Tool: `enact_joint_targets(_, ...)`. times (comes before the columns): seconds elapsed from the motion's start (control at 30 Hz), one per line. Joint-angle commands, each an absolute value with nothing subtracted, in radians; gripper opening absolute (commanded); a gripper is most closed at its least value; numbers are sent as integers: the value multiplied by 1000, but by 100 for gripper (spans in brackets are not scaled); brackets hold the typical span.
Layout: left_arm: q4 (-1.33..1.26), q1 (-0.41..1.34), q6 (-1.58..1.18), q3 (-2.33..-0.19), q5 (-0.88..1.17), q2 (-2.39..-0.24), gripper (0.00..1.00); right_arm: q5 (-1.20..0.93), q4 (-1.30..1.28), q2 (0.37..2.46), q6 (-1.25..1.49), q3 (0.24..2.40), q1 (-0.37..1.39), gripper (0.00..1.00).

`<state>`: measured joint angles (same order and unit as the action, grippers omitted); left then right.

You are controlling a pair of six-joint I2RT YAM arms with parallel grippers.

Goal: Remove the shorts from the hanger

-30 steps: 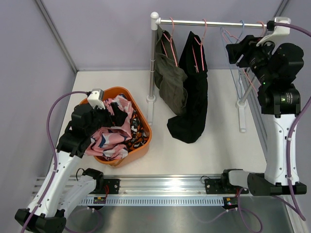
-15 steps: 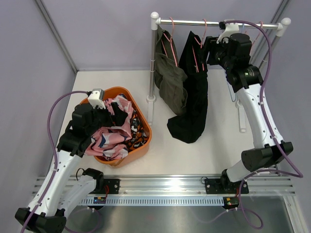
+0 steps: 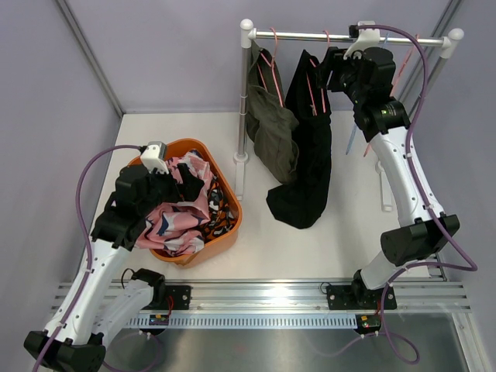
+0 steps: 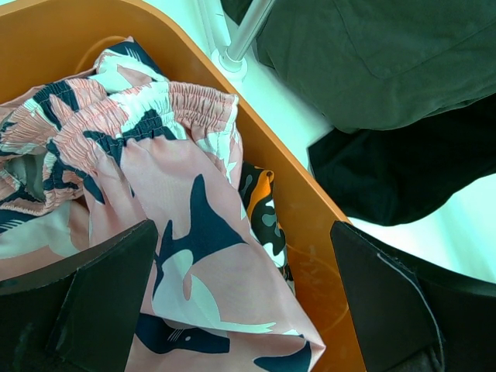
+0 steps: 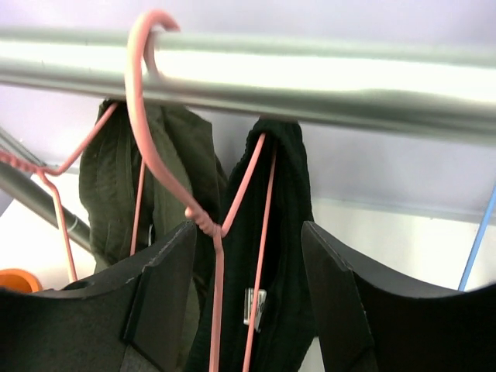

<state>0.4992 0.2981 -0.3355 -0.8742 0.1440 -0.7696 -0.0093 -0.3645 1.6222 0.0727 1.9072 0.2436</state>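
Note:
Black shorts (image 3: 306, 151) and olive green shorts (image 3: 270, 128) hang on pink hangers from the rail (image 3: 302, 36). My right gripper (image 3: 328, 74) is open, just below the rail at the black shorts' hanger. In the right wrist view the pink hanger's neck (image 5: 203, 223) and the black shorts (image 5: 275, 256) lie between its spread fingers (image 5: 164, 294), which are not closed on them. Pink patterned shorts (image 3: 180, 221) and camouflage shorts (image 3: 225, 218) lie in the orange basket (image 3: 226, 174). My left gripper (image 3: 183, 177) hovers open over the pink shorts (image 4: 155, 178).
The rack's left post (image 3: 245, 101) stands beside the basket. Empty blue and pink hangers (image 3: 353, 139) dangle right of my right arm, near the rack's right legs (image 3: 385, 186). The black shorts' hem rests on the white table (image 3: 341, 232).
My right arm has swung left from the rail's right end to the black shorts' hanger, and its jaws have widened a little. The left arm has not moved.

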Motion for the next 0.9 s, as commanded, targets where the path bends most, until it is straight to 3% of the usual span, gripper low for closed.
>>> enact_joint_targets(0.0,465,302,-316,-876,146,-775,99,35,-288,1652,57,1943,256,64)
enact_joint_targets(0.6,466,302,-316,-876,146,-781,99,54,-248,1712,51,1977,264,51)
enact_joint_targets(0.87,466,302,-316,-876,144,-781,99,66,-273,1709,41,1988,271,21)
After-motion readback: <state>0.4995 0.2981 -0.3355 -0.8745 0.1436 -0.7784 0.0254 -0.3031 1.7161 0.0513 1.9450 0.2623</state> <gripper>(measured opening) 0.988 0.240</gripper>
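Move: The neck of the pink hanger carrying the black shorts is about 3 cm ahead of the right hand, 2 cm to its left and 1 cm below it, with the rod about 5 cm above that neck. Those black shorts hang some 22 cm below the hand, 3 cm ahead and 3 cm left. The green shorts are about 13 cm left of the hand, the blue hanger 11 cm right, both 3 cm ahead. From the left hand, the neck lies roughly 25 cm ahead, 34 cm right and 18 cm up. The pink hanger's neck, just under the rod, is taken between the right hand's fingertips: the hand reaches forward about 3 cm with a slight dip, level with the bar and hardly turning, and eases a little left near the end. The fingers narrow from roughly two-thirds open to about a quarter, closing around the wire. ##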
